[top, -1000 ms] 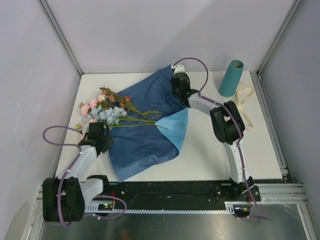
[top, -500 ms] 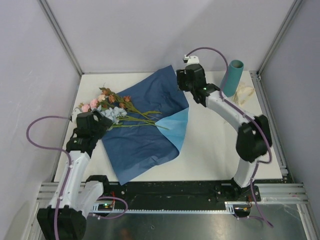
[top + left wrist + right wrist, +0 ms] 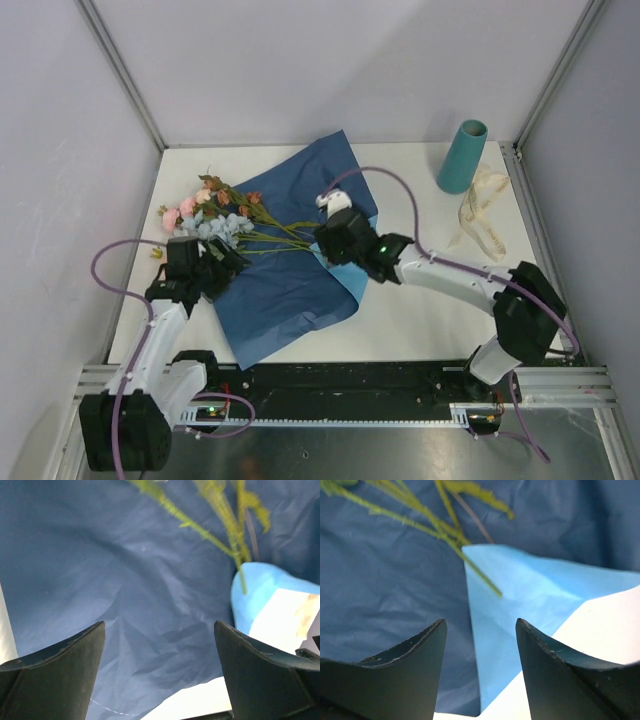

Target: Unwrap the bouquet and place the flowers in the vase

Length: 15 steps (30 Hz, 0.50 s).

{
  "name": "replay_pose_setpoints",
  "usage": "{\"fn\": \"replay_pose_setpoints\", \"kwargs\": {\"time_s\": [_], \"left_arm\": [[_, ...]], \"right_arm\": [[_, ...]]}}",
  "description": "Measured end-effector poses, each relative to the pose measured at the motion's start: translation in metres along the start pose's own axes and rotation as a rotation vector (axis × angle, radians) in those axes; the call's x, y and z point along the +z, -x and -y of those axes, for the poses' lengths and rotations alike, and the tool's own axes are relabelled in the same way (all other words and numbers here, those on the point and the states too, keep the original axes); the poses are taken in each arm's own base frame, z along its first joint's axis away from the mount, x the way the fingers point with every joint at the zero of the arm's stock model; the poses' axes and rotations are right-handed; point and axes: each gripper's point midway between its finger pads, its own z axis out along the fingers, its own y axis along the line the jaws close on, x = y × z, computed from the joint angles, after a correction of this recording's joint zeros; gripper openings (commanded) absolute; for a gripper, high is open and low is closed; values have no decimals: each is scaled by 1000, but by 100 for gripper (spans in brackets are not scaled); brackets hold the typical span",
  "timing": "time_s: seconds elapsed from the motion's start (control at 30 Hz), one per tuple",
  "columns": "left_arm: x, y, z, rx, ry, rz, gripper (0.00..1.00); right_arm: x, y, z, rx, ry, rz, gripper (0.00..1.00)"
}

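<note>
The bouquet lies unwrapped: its blue tissue paper point(image 3: 290, 275) is spread flat, dark side up, with a light blue flap point(image 3: 355, 250) folded over. The flowers point(image 3: 212, 218) rest on its left part, their stems point(image 3: 285, 235) reaching toward the flap. At the back right the teal vase point(image 3: 462, 157) stands upright. My left gripper point(image 3: 232, 268) hovers open over the paper's left side; below it I see dark paper point(image 3: 125, 580) and stems point(image 3: 220, 525). My right gripper point(image 3: 322, 240) is open above the flap point(image 3: 530, 595) and stem ends point(image 3: 445, 530). Neither holds anything.
A cream ribbon point(image 3: 483, 215) lies loose on the white table point(image 3: 440, 310) in front of the vase. Metal frame posts and grey walls close in the table at the back and sides.
Both grippers have opened. The right arm swung from the paper's back corner to the light blue flap. The left gripper shifted right, over the paper.
</note>
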Motion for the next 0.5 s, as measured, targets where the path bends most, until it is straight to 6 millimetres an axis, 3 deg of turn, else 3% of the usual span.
{"fn": "replay_pose_setpoints", "kwargs": {"time_s": [0.2,0.33,0.5], "left_arm": [[28,-41,-33,-50,70,-154,94],[40,-46,-38,-68,88,-186,95],[50,-45,-37,-92,85,-193,96]], "right_arm": [[13,-60,-36,-127,-53,-89,62],[20,-86,-41,-184,-106,-124,61],[27,-102,-38,-231,-168,-140,54]]}}
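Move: The right hand is above the wrapper's light-blue fold, whose middle is about 3 cm back and 14 cm below it; the bare stem ends lie roughly 4 cm ahead and 4 cm left. Under the left hand, some 9 cm down and 2 cm right, is the navy wrapper, with the blue blossoms about 12 cm ahead and 4 cm left, and the stem ends 7 cm ahead and 20 cm right. Both open hands sink towards the wrapper, left about 7 cm, right about 10 while drawing back 5. ##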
